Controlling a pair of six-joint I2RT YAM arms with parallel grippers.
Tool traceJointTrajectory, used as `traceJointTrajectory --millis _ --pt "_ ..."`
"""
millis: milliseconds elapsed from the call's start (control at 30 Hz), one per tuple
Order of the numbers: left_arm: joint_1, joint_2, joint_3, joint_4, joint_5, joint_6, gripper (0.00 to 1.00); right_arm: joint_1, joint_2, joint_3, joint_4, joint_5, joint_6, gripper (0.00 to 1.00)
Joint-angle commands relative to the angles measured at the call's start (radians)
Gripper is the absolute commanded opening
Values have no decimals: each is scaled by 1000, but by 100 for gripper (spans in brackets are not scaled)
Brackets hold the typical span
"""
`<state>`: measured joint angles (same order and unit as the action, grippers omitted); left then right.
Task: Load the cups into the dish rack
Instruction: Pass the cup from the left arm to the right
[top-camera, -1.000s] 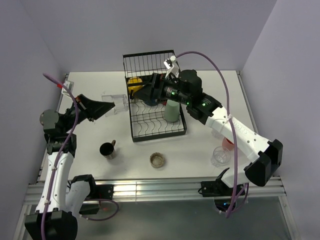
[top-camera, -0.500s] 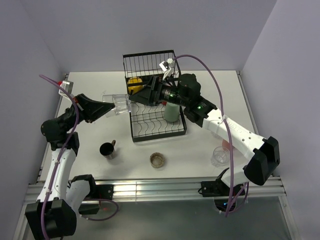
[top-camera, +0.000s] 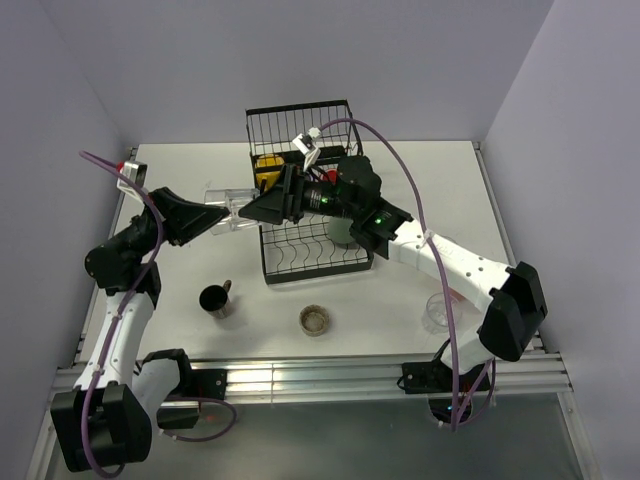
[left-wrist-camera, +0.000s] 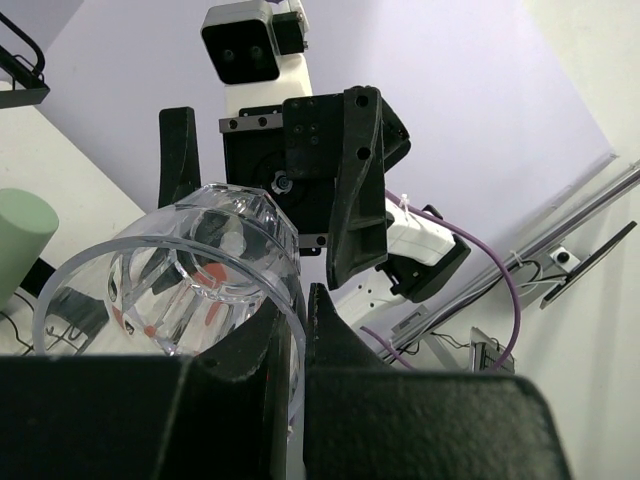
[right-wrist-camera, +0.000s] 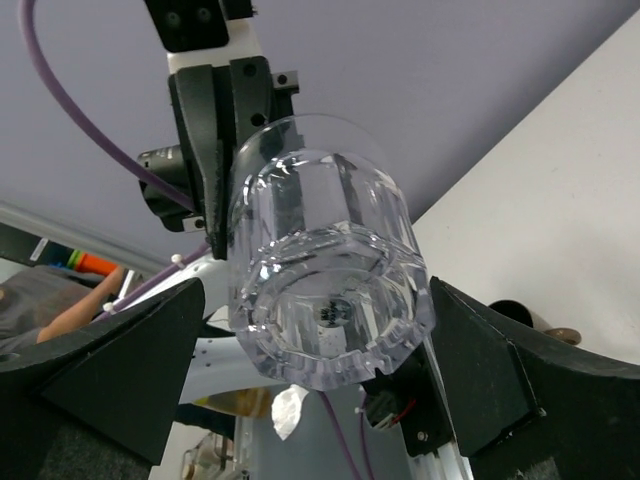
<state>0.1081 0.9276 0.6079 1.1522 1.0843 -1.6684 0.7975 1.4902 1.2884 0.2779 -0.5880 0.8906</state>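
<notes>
A clear glass hangs on its side in the air, left of the black wire dish rack. My left gripper is shut on its rim, one finger inside and one outside. Facing it from the rack side, my right gripper is open, and the glass's thick base lies between its spread fingers without touching them. In the rack sit a yellow cup and a green tumbler. On the table are a black mug, a low brownish glass and another clear glass.
A red cup shows partly behind the right arm, near the clear glass. The rack's taller basket end stands at the back. The right arm stretches across the rack from the right. Purple cables loop above both arms.
My right gripper has swung left from over the rack to the glass's base. The left gripper has held the glass nearly still, left of the rack.
</notes>
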Motion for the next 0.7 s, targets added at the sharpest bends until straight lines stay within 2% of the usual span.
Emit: traceJointTrajectory --millis 0,100,267,367,433,467,533,567,633,667 --pt "4 0 -8 122 -17 -28 0 12 -5 12 78 -18 14 98" --pt "4 11 -19 165 -18 -57 0 14 -5 11 86 -12 19 93" --pt "2 17 -31 182 -21 -71 0 22 12 22 93 -19 27 75" --pt "4 22 -34 193 -21 -79 0 25 18 23 92 -16 27 71" --pt "2 25 -39 210 -18 -90 0 26 19 25 92 -15 27 63" --pt "2 27 -40 211 -18 -91 0 28 18 25 92 -15 27 50" --pt "2 22 -43 201 -15 -85 0 28 15 22 92 -9 28 34" --pt "2 22 -45 193 -12 -80 0 28 13 22 86 -6 27 21" --pt "2 16 -46 172 -11 -67 0 28 8 20 78 7 22 12" --pt "2 14 -48 162 -9 -60 0 26 5 19 78 11 22 2"
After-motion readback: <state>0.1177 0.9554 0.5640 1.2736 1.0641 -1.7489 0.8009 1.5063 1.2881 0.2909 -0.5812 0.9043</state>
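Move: The clear cup is already pinched at its rim by my left hand, its middle about 2 cm to the right of that hand, 1 cm ahead and 3 cm lower. From my right hand, the cup's middle is about 2 cm left and 1 cm ahead, level, between the open fingers. The black mug stands about 3 cm back, 8 cm left and 35 cm below my left hand. The rack's middle is roughly 8 cm ahead, 10 cm right and 32 cm below my right hand. I close my right fingers about a quarter of their range around the base end of the clear cup until they stop on its sides, one finger each side, and keep squeezing. That hand otherwise stays in place, drifting under 1 cm. My left hand holds nearly still too and keeps its pinch on the rim, not yet letting go. ##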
